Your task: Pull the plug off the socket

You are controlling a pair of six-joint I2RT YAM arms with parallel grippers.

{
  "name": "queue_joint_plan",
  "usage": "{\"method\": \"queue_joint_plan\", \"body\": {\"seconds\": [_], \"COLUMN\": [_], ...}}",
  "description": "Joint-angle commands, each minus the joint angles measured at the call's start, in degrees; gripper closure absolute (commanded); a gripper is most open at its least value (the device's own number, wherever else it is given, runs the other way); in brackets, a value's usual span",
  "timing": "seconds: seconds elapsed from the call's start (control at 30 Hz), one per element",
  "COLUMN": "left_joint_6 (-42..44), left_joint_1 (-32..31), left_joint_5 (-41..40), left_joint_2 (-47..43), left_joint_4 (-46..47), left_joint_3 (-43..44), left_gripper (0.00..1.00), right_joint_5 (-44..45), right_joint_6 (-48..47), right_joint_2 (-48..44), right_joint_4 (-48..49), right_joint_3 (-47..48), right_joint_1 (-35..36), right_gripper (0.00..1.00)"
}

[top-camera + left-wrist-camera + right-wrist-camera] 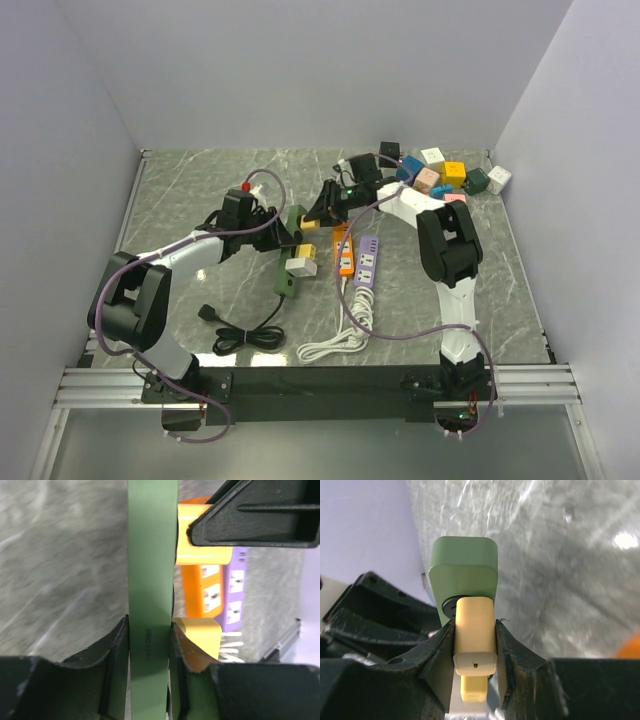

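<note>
The socket is a green power strip [289, 255] held up off the marble table. My left gripper [150, 645] is shut on the strip's [152, 555] narrow body, one pad flat on each side. A pale yellow plug [475, 630] sits in the outlet near the strip's [465, 562] far end. My right gripper [475, 640] is shut on this plug, its fingers [437, 650] pressing both flanks. In the left wrist view that plug [202, 540] shows under a black right finger [255, 515]. A second yellow plug [202, 632] sits further down the strip, also visible as the plug [302, 263] from above.
An orange power strip [344, 250] and a purple one [366, 262] lie just right of the green strip. A coiled white cord [340, 335] and a black cord [245, 335] lie near the front. Several coloured adapters [445, 175] are piled at the back right.
</note>
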Motion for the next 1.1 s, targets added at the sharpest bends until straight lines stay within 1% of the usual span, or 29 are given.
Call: {"method": "queue_joint_plan", "body": {"seconds": [0.0, 0.07, 0.1, 0.17, 0.2, 0.3, 0.37, 0.43, 0.47, 0.5, 0.53, 0.6, 0.7, 0.8, 0.83, 0.9, 0.93, 0.97, 1.0, 1.03, 1.07], "left_joint_6": [0.4, 0.5, 0.5, 0.2, 0.1, -0.4, -0.7, -1.0, -1.2, -1.3, -1.5, -2.2, -2.9, -2.7, -2.6, -2.4, -2.6, -2.9, -3.2, -3.8, -4.0], "left_joint_1": [3.3, 3.4, 3.4, 3.4, 3.4, 3.4, 3.4, 3.4, 3.4, 3.4, 3.4, 3.4, 3.3, 3.3, 3.3, 3.3, 3.3, 3.3, 3.3, 3.2, 2.9], "left_joint_5": [-4.0, -3.6, -3.5, -3.4, -3.4, -2.8, -2.7, -2.4, -2.4, -2.1, -2.1, -2.1, -1.8, -2.4, -2.8, -3.4, -3.4, -3.2, -3.0, -2.8, -2.7], "left_joint_2": [-0.9, -0.5, 0.0, 0.4, 0.9, 1.8, 2.4, 2.8, 3.1, 3.3, 3.6, 4.4, 5.2, 5.1, 5.0, 4.7, 4.7, 4.9, 4.9, 5.0, 5.1], "left_joint_4": [-0.5, -0.6, -0.6, -0.9, -1.1, -1.3, -1.3, -1.4, -1.4, -1.3, -1.0, -1.1, -0.7, -1.6, -2.0, -2.7, -2.7, -2.6, -2.0, -1.4, -0.9], "left_joint_3": [0.3, 1.0, 1.6, 2.5, 3.5, 5.4, 6.3, 7.5, 7.9, 8.4, 8.7, 9.7, 10.9, 11.7, 11.8, 11.9, 11.7, 11.6, 10.9, 10.6, 10.2], "left_gripper": [1.00, 1.00, 1.00, 1.00, 1.00, 1.00, 1.00, 1.00, 1.00, 1.00, 1.00, 1.00, 1.00, 1.00, 1.00, 0.99, 0.99, 1.00, 0.99, 1.00, 1.00], "right_joint_5": [0.1, 0.9, 0.8, 0.3, 0.4, 0.1, 1.6, 2.1, 4.3, 6.3, 6.4, 10.1, 8.5, 6.0, 5.0, 5.2, 8.0, 9.1, 9.3, 9.1, 7.9], "right_joint_6": [-6.8, -8.0, -8.4, -10.2, -10.9, -12.7, -12.2, -9.9, -9.2, -8.2, -6.9, -3.6, -2.7, -0.1, -0.4, -4.2, -8.8, -10.4, -11.0, -10.1, -9.3], "right_joint_2": [-5.9, -5.7, -4.7, -2.4, -1.7, 0.0, -0.6, -2.2, -3.8, -5.0, -6.3, -9.6, -13.1, -15.5, -15.9, -15.1, -14.1, -13.8, -13.8, -14.3, -16.1], "right_joint_4": [-8.7, -11.5, -12.8, -17.0, -18.7, -23.2, -22.9, -19.7, -19.8, -18.9, -14.3, -13.1, -6.1, -2.8, -3.8, -9.9, -18.4, -21.7, -23.7, -23.5, -22.0], "right_joint_3": [4.2, 5.4, 7.6, 10.3, 13.3, 16.7, 16.6, 12.8, 12.1, 9.0, 6.6, 1.3, -5.1, -9.7, -9.9, -6.0, -3.8, -0.5, -0.2, -0.9, -3.7], "right_joint_1": [-9.2, -11.7, -14.0, -15.5, -16.6, -16.9, -16.7, -16.2, -15.9, -15.6, -14.4, -12.8, -9.3, -11.3, -12.1, -13.6, -13.6, -13.5, -12.8, -12.3, -11.6], "right_gripper": [1.00, 1.00, 1.00, 1.00, 1.00, 1.00, 1.00, 1.00, 1.00, 1.00, 1.00, 1.00, 1.00, 1.00, 1.00, 1.00, 1.00, 1.00, 1.00, 1.00, 1.00]}}
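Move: The right fingers already grip the yellow plug in the green strip's far socket. The socket face lies about 3 cm left of that hand; the second yellow plug is some 6 cm back and 1 cm left, and the orange strip about 5 cm back, 7 cm right and 7 cm below. From the left hand, which already grips the green strip, the held plug lies roughly 4 cm ahead and 6 cm right. Right hand tugs the yellow plug about 7 cm right, rising, dipping and rising; left follows with the strip. ##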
